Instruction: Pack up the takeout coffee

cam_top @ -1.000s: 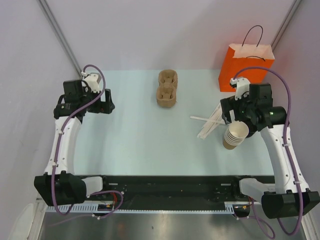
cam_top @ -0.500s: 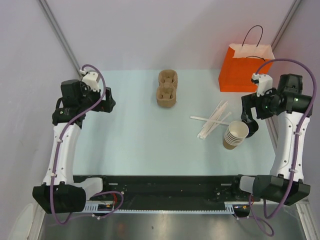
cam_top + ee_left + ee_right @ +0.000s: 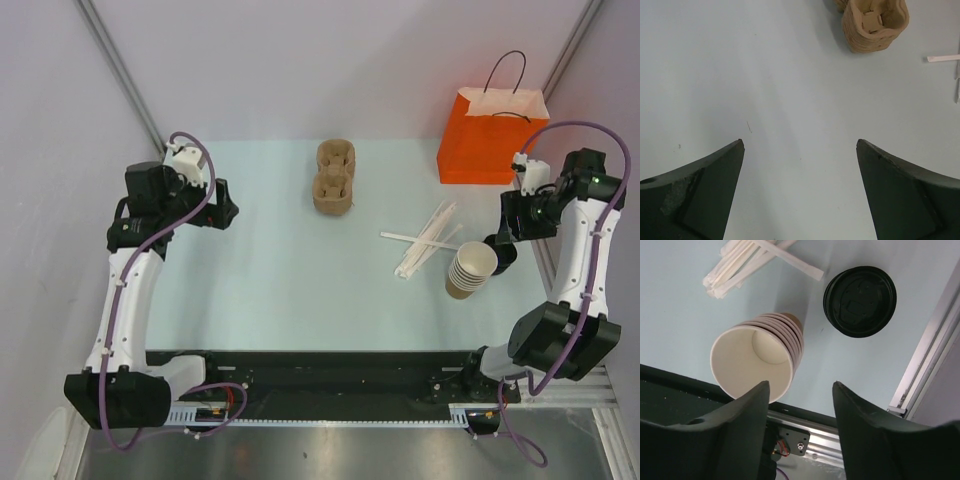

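Note:
No tan cup with a black lid on it shows in any view. A stack of lidless tan paper cups (image 3: 470,270) stands upright at the right, and it also shows in the right wrist view (image 3: 760,355). Round black lids (image 3: 860,301) lie flat on the table beside it. The brown pulp carrier (image 3: 334,177) stands empty at the back centre, and the left wrist view (image 3: 874,25) shows it too. My right gripper (image 3: 500,237) (image 3: 800,385) is open and empty, above the lids and the stack. My left gripper (image 3: 228,212) (image 3: 800,142) is open and empty over bare table at the left.
An orange paper bag (image 3: 492,135) with black handles stands at the back right. Several paper-wrapped straws (image 3: 425,240) lie left of the cup stack. A metal rail (image 3: 925,355) runs along the table's right edge.
My right arm has swung from over the cup stack out toward the right edge. My left gripper shifted slightly to the right. The cups and the carrier have not moved.

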You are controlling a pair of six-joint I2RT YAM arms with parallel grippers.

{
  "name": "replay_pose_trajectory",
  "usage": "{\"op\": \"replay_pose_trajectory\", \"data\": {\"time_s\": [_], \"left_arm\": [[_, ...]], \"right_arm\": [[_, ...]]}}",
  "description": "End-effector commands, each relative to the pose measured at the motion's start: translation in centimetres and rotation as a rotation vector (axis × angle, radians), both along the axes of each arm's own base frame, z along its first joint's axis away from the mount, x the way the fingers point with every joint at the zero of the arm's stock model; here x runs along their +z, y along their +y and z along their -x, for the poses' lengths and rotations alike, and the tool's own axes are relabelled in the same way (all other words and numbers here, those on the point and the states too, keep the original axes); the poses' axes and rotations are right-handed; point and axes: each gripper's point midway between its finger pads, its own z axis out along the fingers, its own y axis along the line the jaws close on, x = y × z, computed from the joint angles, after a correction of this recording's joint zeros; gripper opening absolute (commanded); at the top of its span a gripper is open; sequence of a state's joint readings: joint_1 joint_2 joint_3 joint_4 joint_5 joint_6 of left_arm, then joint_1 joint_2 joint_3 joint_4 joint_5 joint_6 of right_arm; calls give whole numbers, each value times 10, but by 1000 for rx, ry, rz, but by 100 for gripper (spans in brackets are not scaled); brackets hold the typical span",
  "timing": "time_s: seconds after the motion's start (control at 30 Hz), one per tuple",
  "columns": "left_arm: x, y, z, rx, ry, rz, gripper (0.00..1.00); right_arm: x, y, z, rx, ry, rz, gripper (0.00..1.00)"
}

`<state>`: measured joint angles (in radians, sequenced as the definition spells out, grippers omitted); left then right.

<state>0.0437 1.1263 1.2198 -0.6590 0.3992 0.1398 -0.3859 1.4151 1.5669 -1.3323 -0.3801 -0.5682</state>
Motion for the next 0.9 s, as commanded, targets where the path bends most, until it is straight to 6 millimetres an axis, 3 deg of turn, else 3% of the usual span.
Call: {"op": "replay_pose_trajectory", "data": {"time_s": [0.0,0.2,0.37,0.47,0.6,0.67,0.87], "left_arm": [[11,-5,6,-25,-52,5,100],[7,-4,8,-25,-41,-3,99],[3,-5,9,-29,-28,-3,100],[0,-5,10,-33,-19,0,100],[-1,-6,8,-33,-18,0,99],[-1,-6,7,-37,-16,2,99],[-2,-7,4,-39,-11,11,99]], "right_arm": [[-16,7,14,-28,109,-32,54],[-39,12,10,-22,165,-8,47],[-50,13,9,-23,191,8,31],[-54,14,8,-17,199,12,29],[-53,15,9,-11,197,18,14],[-51,18,9,-4,192,8,1],[-36,27,20,12,165,-15,0]]}}
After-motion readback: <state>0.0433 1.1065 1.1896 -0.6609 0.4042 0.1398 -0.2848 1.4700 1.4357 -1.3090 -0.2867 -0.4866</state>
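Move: Just to the right hand's left, about 6 cm over and 2 cm nearer the base, stands the upright stack of paper cups, its middle some 12 cm below. The black lids lie about 5 cm ahead and 3 cm right, the paper straws roughly 8 cm ahead and 15 cm left, both some 18 cm down. From the left hand, the cup stack is about 52 cm right, 8 cm back and 16 cm lower. Sinking about 5 cm and easing some 2 cm left and 1 cm back, the right hand drops to the right-hand edge of the top cup's rim, tipping its fingers roughly 10 degrees nearer to straight down. The half-open fingers close all the way down, finishing after the descent stops, and pinch the thin rim between their tips. ##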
